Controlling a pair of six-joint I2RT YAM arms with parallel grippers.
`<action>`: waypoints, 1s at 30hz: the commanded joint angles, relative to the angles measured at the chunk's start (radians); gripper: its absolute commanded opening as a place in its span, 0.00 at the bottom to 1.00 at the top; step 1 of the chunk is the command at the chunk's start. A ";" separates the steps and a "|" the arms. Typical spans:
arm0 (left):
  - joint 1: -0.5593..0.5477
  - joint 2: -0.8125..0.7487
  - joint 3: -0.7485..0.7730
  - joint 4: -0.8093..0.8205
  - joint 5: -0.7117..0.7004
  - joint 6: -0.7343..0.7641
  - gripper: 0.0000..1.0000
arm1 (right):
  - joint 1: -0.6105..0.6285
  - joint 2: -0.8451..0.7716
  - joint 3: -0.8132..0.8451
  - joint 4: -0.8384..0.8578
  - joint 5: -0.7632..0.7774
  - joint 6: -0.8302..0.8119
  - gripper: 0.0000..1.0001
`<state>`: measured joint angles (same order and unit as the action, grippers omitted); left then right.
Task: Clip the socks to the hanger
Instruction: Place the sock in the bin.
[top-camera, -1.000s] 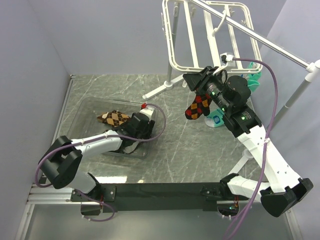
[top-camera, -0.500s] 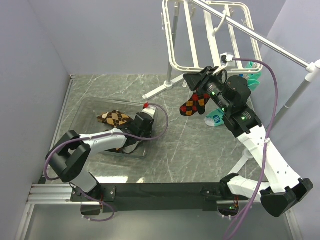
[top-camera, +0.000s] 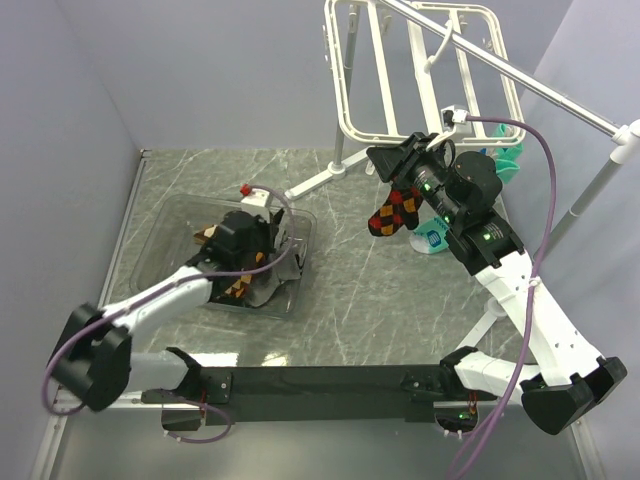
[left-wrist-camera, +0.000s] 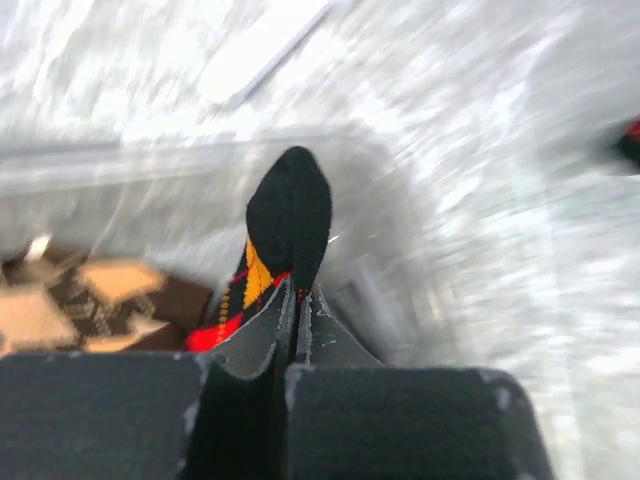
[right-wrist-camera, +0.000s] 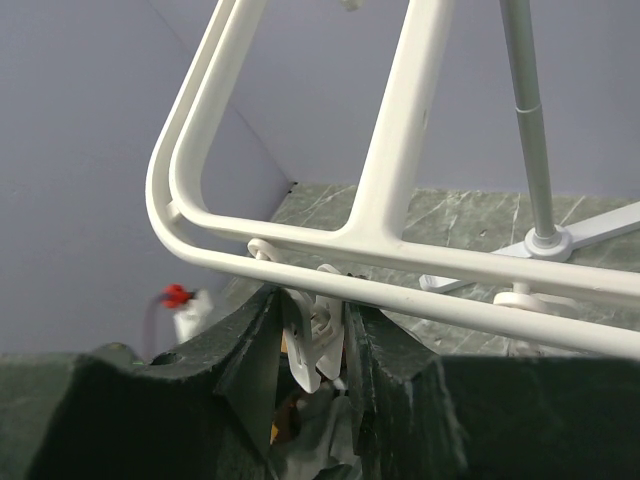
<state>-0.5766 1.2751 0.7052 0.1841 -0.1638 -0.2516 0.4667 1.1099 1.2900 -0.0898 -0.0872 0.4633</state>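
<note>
My left gripper is shut on a black, red and orange argyle sock and holds it over the clear bin. From above, that gripper is raised above the bin. A brown argyle sock lies in the bin to the left. My right gripper is shut on a white clip under the white hanger's rim. A second argyle sock hangs below that gripper. Mint-green socks show by the hanger at the right and on the table.
A silver pole stand carries the hanger, and its white feet spread over the marble table behind the bin. Grey walls close in the left and the back. A purple cable loops over the right arm.
My left gripper has shut on the argyle sock in the bin and its wrist has swung left. The right arm stayed at the clip; the hanging sock swayed slightly.
</note>
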 joint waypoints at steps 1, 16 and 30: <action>0.004 -0.126 -0.025 0.146 0.225 -0.025 0.01 | -0.002 -0.012 0.025 0.047 -0.003 0.001 0.00; 0.006 -0.350 -0.001 0.267 0.549 -0.055 0.01 | -0.003 -0.010 0.012 0.082 -0.022 0.043 0.00; 0.066 -0.353 0.079 -0.040 -0.234 -0.345 0.01 | -0.005 -0.039 -0.009 0.079 0.001 0.028 0.00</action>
<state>-0.5411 0.9672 0.8139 0.1963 -0.1658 -0.4892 0.4667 1.0954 1.2877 -0.0593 -0.1013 0.5003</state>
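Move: The clip to be fed, held at the right fingertips under the hanger's near rail, is about 19 cm right of the left hand, 28 cm above it and roughly level in reach; the left hand already has the argyle sock by its black end. From the left hand, the bin's middle is some 12 cm left, 5 cm back and 12 cm down, and the argyle sock already hanging is about 24 cm right, 15 cm up, level in reach. The right hand has that clip between its fingertips. Fingers still shut on the sock just below its black end, the left hand lifts it some 17 cm up from the bin towards the clip's height, first drawing back about 8 cm and slightly right, then swinging forward and left again to finish almost above its start. On the way the fingers tip upward and the hand rolls some 25 degrees, its left side dropping, while the right hand keeps its hold on the clip, nearly still. ##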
